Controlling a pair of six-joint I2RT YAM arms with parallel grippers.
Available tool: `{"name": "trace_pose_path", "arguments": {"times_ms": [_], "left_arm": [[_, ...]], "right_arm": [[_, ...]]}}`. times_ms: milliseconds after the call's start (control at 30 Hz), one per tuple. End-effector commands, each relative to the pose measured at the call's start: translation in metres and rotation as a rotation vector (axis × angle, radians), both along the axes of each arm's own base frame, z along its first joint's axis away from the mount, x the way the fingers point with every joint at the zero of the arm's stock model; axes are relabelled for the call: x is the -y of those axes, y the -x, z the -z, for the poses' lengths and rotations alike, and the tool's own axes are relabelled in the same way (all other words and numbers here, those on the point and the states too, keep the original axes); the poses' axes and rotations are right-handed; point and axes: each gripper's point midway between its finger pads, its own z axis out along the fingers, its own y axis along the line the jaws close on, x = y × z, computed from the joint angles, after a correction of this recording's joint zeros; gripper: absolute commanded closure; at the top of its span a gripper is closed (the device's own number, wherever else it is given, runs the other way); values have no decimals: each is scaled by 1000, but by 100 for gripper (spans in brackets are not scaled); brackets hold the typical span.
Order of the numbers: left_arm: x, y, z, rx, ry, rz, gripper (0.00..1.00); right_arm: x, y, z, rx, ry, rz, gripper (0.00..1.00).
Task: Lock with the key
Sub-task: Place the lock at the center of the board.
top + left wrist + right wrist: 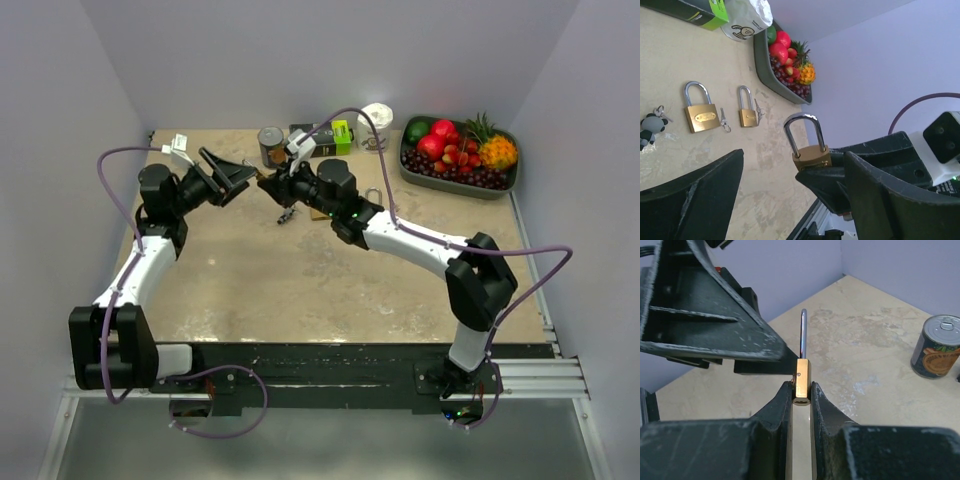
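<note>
My right gripper (802,390) is shut on the body of a brass padlock (802,377) and holds it in the air, steel shackle pointing away. In the left wrist view this padlock (811,157) stands between the wide-apart fingers of my open left gripper (792,175), which touch nothing. From above, the left gripper (240,178) and right gripper (272,185) meet tip to tip over the table's back middle. No key shows in the held lock's bottom face. A small key (724,121) lies on the table beside a larger padlock (701,114).
A smaller padlock (746,112) with its own key (759,111) and a panda keychain (647,131) also lie on the table. Along the back stand a tin can (270,145), a green-black box (330,137), a white bag (377,118) and a fruit tray (512,186).
</note>
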Motion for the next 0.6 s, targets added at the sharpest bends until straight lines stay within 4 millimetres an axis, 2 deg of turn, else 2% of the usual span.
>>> {"name": "trace_pose_path", "arguments": {"times_ms": [0,133,167,367,467,567], "left_arm": [[8,-8,-17,47,25,-3,18],[8,-12,-17,50,34,-9,29],[18,-9,-17,52,37,18,31],[25,-6,-19,68,42,37,45],[27,-4,-18,65,48,44,57],[27,-3,-20,71,48,45,75]], "right_arm": [[-6,-5,-45,71,-110,49,100],[-9,-3,-41,60,-107,52,100],[-10,-2,-40,59,-106,50,100],[-10,-4,-33,47,-92,60,100],[-13,-4,-32,42,-88,51,100],[-14,-4,-32,41,-85,49,100]]}}
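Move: The lock is held out in the right fingers, its middle about 2 cm left and 1 cm ahead of the right hand point. From the left hand it lies some 3 cm to the right, 1 cm ahead and 1 cm higher. Some 25 cm below the left hand, the panda keychain is 3 cm ahead and 7 cm right, and the big padlock 4 cm ahead and 17 cm right. The can stands 17 cm ahead, 4 cm right and 20 cm down. Ease the left gripper about 2.5 cm to the right, onto the lock's body held in mid-air, keeping its height and tilt nearly as they are. Meanwhile close the wide-open fingers steadily to under half their opening, until they pinch the body just below the shackle. Keep the right grip shut on the other end of the body, letting that hand drift only about 1 cm left to meet the left one. ##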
